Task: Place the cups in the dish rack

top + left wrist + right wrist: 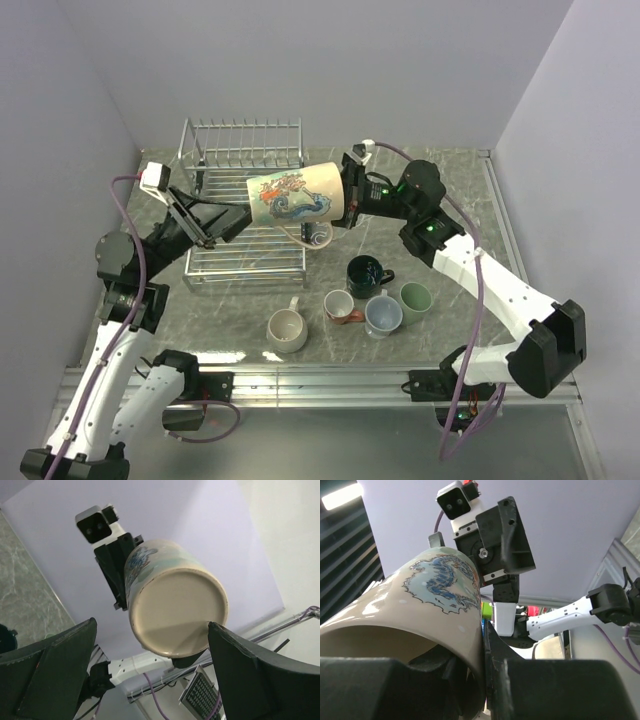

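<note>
A tall tan cup (295, 193) with a blue and red print hangs on its side above the dish rack (243, 150). My right gripper (346, 195) is shut on its rim, one finger inside the mouth and one outside (482, 645). My left gripper (152, 625) stands wide open at the cup's flat base (175, 610), a finger on either side; whether they touch it I cannot tell. On the table in front of the rack stand the dark green cup (366, 272), the red-brown cup (339, 305), the light blue-grey cup (383, 315), the pale green cup (415, 298) and the wide cream cup (287, 330).
The rack sits at the back left, its raised row of tines at the far side. Only the left gripper reaches above its front half. A metal rail (320, 380) runs along the near table edge.
</note>
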`<state>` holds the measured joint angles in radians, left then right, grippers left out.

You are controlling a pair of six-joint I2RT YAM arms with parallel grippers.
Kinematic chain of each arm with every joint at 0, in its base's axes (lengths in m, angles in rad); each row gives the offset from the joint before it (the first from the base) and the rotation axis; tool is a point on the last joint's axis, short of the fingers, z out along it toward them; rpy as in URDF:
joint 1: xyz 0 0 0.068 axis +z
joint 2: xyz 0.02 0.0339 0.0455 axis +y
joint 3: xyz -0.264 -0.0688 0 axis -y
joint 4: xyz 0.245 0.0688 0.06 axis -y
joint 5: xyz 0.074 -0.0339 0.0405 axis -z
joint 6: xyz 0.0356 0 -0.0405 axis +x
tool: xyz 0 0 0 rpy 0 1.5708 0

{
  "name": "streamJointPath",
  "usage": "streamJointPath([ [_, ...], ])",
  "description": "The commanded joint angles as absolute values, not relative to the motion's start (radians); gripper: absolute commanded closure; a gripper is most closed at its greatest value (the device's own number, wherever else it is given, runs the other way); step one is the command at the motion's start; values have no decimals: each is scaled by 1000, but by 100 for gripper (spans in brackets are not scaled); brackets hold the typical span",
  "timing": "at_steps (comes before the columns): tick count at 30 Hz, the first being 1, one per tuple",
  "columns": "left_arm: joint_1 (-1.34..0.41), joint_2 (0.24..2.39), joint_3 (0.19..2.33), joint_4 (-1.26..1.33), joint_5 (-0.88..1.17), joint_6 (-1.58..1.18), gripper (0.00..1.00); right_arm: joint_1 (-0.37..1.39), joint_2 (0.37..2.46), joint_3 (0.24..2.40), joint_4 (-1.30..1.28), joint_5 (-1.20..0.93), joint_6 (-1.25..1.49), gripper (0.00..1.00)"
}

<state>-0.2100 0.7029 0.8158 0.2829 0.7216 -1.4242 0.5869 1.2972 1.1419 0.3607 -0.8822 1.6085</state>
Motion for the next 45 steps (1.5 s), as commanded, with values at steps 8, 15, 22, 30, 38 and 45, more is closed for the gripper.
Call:
streamJointPath([
  [8,-218,667,847,359,704,-1447,1,649,1302,1164,526,-842,1646,100],
  [15,-218,598,891,220,669,-1419,1,644,1305,1072,746,-810,1750,100],
  [22,-218,603,976,37,658,-1319,1,650,1324,1048,769,-816,1781,100],
  [30,-218,678,1014,-49,652,-1232,0,675,1364,1147,632,-834,1689,100],
  [38,-222,732,1048,-72,660,-1200,1,713,1379,1183,525,-828,1611,100],
  [45,-245,765,1045,-86,650,-1190,40,729,1422,1192,578,-801,1635,100],
])
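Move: The big cream cup, held by its rim in the right hand, lies with its middle about 11 cm right of the open left hand, 3 cm ahead and 3 cm up, its base towards that hand; from the right hand it is 6 cm left, 1 cm ahead, 4 cm up. The dish rack stands some 28 cm ahead of the right hand, 23 cm left, 35 cm below; the dark green cup 8 cm ahead, 10 cm right, 38 cm below. Right hand carries the cup about 5 cm left and 4 cm down between the left fingers, which start closing. ##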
